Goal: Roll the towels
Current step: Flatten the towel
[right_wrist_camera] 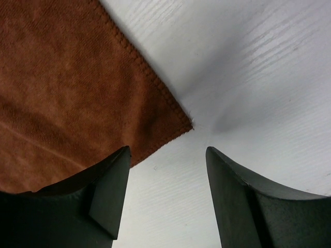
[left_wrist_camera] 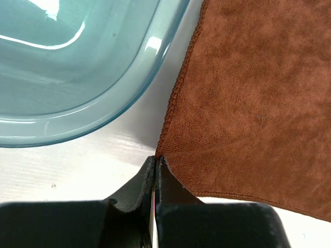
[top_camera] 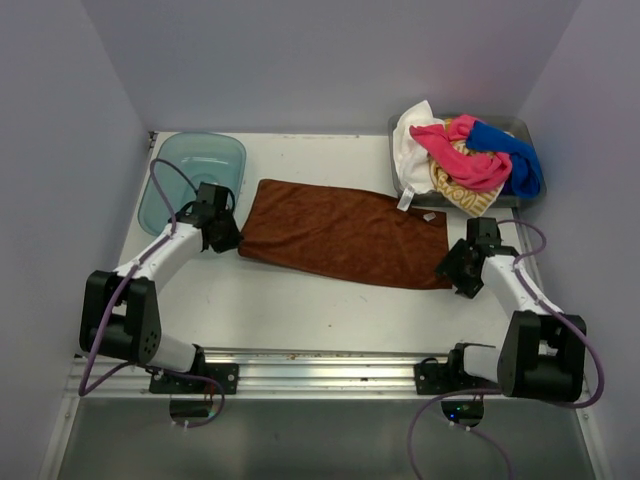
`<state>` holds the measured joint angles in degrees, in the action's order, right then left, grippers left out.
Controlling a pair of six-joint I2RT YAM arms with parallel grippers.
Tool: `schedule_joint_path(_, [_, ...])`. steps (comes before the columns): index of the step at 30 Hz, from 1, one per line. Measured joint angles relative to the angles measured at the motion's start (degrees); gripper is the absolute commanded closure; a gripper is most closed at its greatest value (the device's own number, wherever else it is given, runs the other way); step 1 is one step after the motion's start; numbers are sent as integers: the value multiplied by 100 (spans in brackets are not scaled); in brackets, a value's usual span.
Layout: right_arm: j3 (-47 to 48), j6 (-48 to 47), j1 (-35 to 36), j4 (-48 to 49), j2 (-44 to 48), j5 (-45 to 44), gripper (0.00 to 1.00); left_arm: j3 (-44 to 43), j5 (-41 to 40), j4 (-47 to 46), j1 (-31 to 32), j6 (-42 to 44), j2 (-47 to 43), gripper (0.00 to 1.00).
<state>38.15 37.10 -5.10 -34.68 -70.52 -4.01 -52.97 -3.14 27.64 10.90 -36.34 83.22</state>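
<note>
A rust-brown towel (top_camera: pixel 345 232) lies spread flat across the middle of the table. My left gripper (top_camera: pixel 232 240) is at its near left corner, and in the left wrist view the gripper (left_wrist_camera: pixel 156 157) is shut, pinching that corner of the brown towel (left_wrist_camera: pixel 248 93), which puckers toward the tips. My right gripper (top_camera: pixel 450 272) hovers at the near right corner. Seen from the right wrist, this gripper (right_wrist_camera: pixel 168 150) is open, with the brown towel (right_wrist_camera: pixel 67 77) ending just ahead of the gap and bare table between the fingers.
A translucent teal tray (top_camera: pixel 200 165) sits empty at the back left, close to my left gripper. A grey bin (top_camera: pixel 520 125) at the back right holds a pile of pink (top_camera: pixel 455 155), blue (top_camera: pixel 515 155), white (top_camera: pixel 410 140) and yellow-striped (top_camera: pixel 450 185) towels.
</note>
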Motion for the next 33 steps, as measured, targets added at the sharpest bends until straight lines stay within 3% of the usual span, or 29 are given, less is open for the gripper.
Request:
schedule_joint_path(7, [-98, -11, -85, 476, -562, 55, 41, 87, -7, 92, -39, 24, -31, 100])
schedule_joint_path(13, [-107, 4, -98, 824, -671, 70, 53, 125, -7, 120, -39, 59, -68, 100])
schedule_joint_path(22, [-94, 83, -103, 1390, -903, 190, 100, 136, 15, 120, -39, 87, -114, 100])
schedule_joint_path(28, [-131, 122, -103, 1095, -610, 201, 100, 133, 87, 155, -39, 118, -210, 100])
schedule_joint_path(33, [85, 81, -101, 365, 326, 168, 100, -162, 219, 490, -39, 195, -457, 100])
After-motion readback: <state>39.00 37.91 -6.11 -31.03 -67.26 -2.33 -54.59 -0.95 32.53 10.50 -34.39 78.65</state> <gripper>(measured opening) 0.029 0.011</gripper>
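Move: The towel's near right corner lies about 2 cm ahead of the open right fingers, hardly off to either side and some 3 cm below them. The gray bin of towels is about 31 cm ahead of the right hand and 4 cm to its right. The left hand already holds the towel's near left corner; the right corner is some 50 cm to its right, 7 cm nearer the base and 6 cm lower. The teal bin's middle is about 18 cm ahead of the left hand and 12 cm to its left. Lower the right gripper a good 2 cm onto the towel's near right corner, sweep it forward about 4 cm as the fingers shut, and pinch the corner. Then ease back a little and lift about 5 cm, fingertips tipping slightly forward. Keep the left pinch on its corner, draw it back about 1 cm, and at the end raise it some 3 cm along with the right. ##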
